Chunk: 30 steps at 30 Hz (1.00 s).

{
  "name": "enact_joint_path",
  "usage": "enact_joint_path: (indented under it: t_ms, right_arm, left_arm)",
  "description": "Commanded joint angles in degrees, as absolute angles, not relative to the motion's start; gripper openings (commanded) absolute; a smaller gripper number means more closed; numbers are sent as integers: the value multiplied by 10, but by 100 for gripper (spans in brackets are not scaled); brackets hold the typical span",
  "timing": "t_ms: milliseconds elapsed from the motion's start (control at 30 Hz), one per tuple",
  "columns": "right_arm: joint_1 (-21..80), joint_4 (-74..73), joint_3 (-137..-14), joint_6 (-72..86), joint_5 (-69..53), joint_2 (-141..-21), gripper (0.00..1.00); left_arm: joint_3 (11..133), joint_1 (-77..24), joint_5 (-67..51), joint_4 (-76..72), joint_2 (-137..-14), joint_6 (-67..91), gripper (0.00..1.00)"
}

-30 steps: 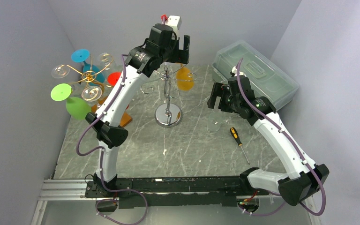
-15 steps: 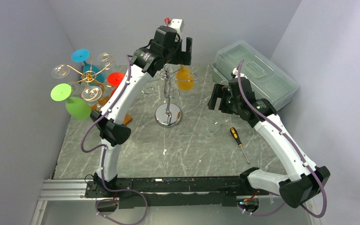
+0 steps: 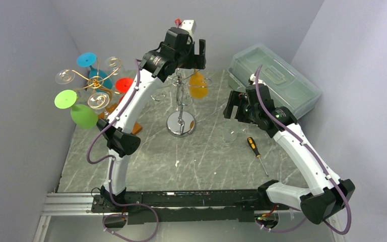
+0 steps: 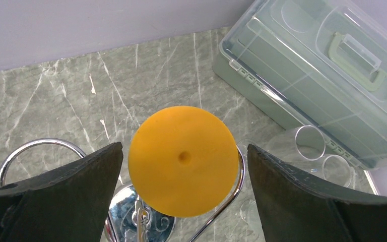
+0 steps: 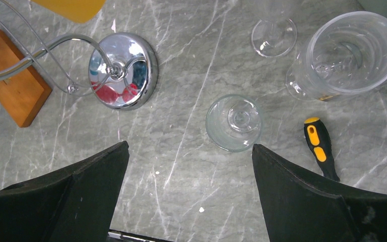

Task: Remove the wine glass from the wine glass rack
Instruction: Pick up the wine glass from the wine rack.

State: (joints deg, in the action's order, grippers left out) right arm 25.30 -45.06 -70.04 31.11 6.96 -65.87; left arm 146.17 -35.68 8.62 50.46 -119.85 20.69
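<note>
A chrome wine glass rack [image 3: 181, 123] stands mid-table, and an orange wine glass [image 3: 198, 84] hangs upside down from one of its arms. My left gripper [image 3: 193, 55] hovers open just above that glass. In the left wrist view the glass's round orange foot [image 4: 184, 161] sits between the two spread fingers without touching either, resting in a chrome hook of the rack [image 4: 30, 148]. My right gripper [image 3: 234, 108] hangs open over the table to the rack's right, with nothing between its fingers [image 5: 189, 148]. The rack's base [image 5: 122, 70] shows to its left.
A gold rack [image 3: 94, 83] with several coloured and clear glasses stands at the left on a wooden block [image 5: 10, 85]. A clear lidded box [image 3: 277, 78] sits at the back right. Clear glasses [image 5: 233, 122], a plastic cup [image 5: 350, 53] and a screwdriver [image 3: 256, 151] are under the right arm.
My left gripper has barely moved, staying over the orange glass. The right arm has not moved.
</note>
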Motion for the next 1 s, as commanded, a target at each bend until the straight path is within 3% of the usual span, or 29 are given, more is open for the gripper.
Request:
enact_joint_path:
  t_ms: [0,567,967]
  right_arm:
    - [250,-427,-696,315,75,-647,95]
    - [250,-422,-692,318,71,-648,95]
    - [250,-418,-695,319,63,-654,95]
  left_arm:
    - [1466,-352,69,489,-1188,223,97]
    - [1465,-347,41,496,-1188,232,88]
    - [1462,-346,36,494,-1180,224,76]
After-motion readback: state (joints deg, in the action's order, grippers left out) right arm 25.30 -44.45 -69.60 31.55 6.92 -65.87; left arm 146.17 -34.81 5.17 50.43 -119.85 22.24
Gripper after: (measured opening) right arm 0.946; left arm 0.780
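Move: The orange wine glass hangs upside down, its round foot centred between the left fingers and within about 1 cm of the point where they close. The rack's hub is some 5 cm back and 6 cm left of the hand, about 4 cm lower; an empty rack ring is about 8 cm left and 2 cm ahead, also 4 cm lower. For the right hand, the orange foot is roughly 15 cm ahead, 17 cm left and 12 cm higher. The orange foot is closed in on from both sides: the left fingers, wide open at first with a narrow gap either side of the rim, shut by about a fifth of their range and pinch the opposite edges. The hand itself stays in place, easing less than half a centimetre to the right. ##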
